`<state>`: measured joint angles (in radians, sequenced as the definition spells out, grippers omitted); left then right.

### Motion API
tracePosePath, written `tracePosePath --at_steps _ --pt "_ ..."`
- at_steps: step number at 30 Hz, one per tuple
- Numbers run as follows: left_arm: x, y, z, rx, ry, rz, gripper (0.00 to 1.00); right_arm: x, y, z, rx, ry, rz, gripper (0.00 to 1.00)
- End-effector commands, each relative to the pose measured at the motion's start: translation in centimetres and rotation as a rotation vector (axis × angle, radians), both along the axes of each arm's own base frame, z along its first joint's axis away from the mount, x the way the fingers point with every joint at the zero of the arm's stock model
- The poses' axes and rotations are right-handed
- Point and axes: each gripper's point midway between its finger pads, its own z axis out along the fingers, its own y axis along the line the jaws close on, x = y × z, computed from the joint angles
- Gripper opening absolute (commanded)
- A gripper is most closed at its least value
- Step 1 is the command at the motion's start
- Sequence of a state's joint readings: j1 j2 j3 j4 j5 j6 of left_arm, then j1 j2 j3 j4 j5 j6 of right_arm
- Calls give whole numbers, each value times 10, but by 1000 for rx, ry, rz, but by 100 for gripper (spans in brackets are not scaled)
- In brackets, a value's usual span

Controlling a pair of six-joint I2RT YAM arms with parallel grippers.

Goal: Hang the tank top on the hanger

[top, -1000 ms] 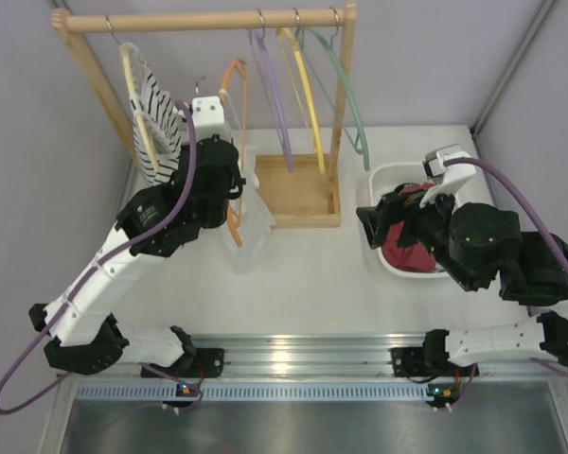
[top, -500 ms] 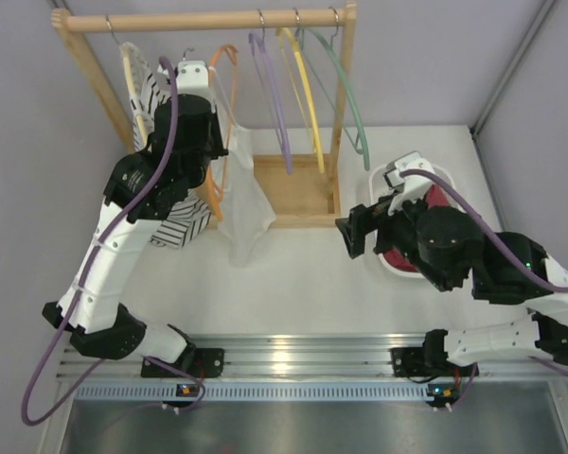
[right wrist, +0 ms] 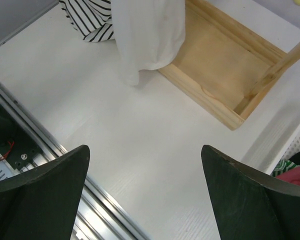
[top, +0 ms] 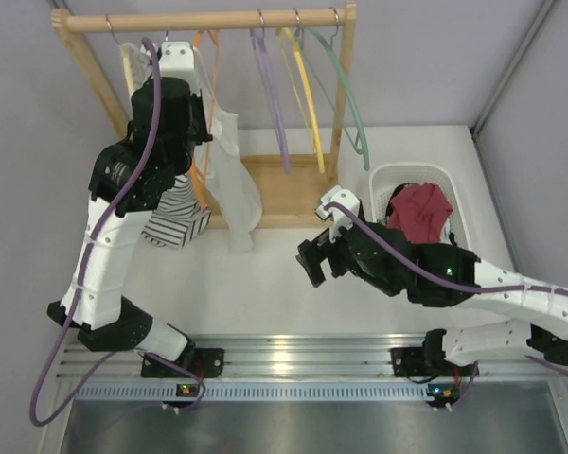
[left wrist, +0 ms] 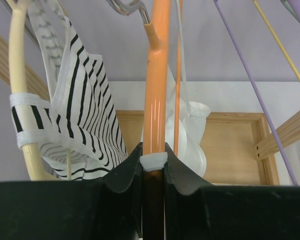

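The orange hanger (top: 202,142) hangs high at the wooden rail, with the white tank top (top: 229,180) draped on it and trailing down to the table. My left gripper (left wrist: 153,160) is shut on the hanger's orange bar (left wrist: 156,75), a bit of white fabric pinched at the fingertips. The tank top (left wrist: 192,135) shows behind the bar. Whether the metal hook (left wrist: 125,6) sits on the rail I cannot tell. My right gripper (top: 312,260) hovers open over the table to the right of the tank top, nothing between its fingers (right wrist: 40,190).
The wooden rack (top: 199,21) holds a cream hanger with a striped top (top: 170,218), plus purple (top: 273,95), yellow (top: 306,95) and green (top: 346,95) hangers over its base tray (top: 298,189). A white basket (top: 383,180) with a dark red garment (top: 418,213) stands at the right.
My left arm has lifted the orange hanger and tank top up to the rail. My right gripper has swung left, away from the basket, over the table.
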<state>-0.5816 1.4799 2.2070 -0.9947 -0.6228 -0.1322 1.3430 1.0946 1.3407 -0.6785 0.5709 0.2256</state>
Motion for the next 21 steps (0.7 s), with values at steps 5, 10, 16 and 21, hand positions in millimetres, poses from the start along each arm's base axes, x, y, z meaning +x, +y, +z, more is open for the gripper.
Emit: tracePosePath --at_steps 5,10,16,21 --pt "8 18 30 31 -84 6 0 -3 20 2 81 10 84 92" --pt "19 34 35 22 -103 -7 0 -4 25 -2 85 24 107 92" --pt "32 37 29 10 -101 -49 0 -3 31 -9 88 30 124 92" --pt "38 37 30 -3 -118 -71 0 1 33 -15 74 31 124 92"
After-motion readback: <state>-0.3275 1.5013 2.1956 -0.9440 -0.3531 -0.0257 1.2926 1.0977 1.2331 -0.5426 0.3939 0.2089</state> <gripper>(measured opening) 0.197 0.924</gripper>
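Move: The left hand already grips the orange hanger by its neck, with the tank top on it. The open stretch of rail it is going for lies about 5 cm ahead, 4 cm left and 6 cm above. On that rail, the cream hanger with the striped top hangs some 13 cm left and 5 cm ahead, and the purple hanger about 13 cm right and 5 cm ahead, their middles roughly 5 cm lower than the hand. From the empty right hand that stretch is some 24 cm ahead, 22 cm left and 20 cm up. Leftward and forward, nearly level, the left hand carries the hanger about 5 cm towards the rail and the striped top; the leftward part stops first, and the last couple of centimetres run forward with a slight sink. The fingers keep their pinch on the neck. The right hand, open and touching nothing, drifts some 3 cm left and down, turning slightly counter-clockwise. ##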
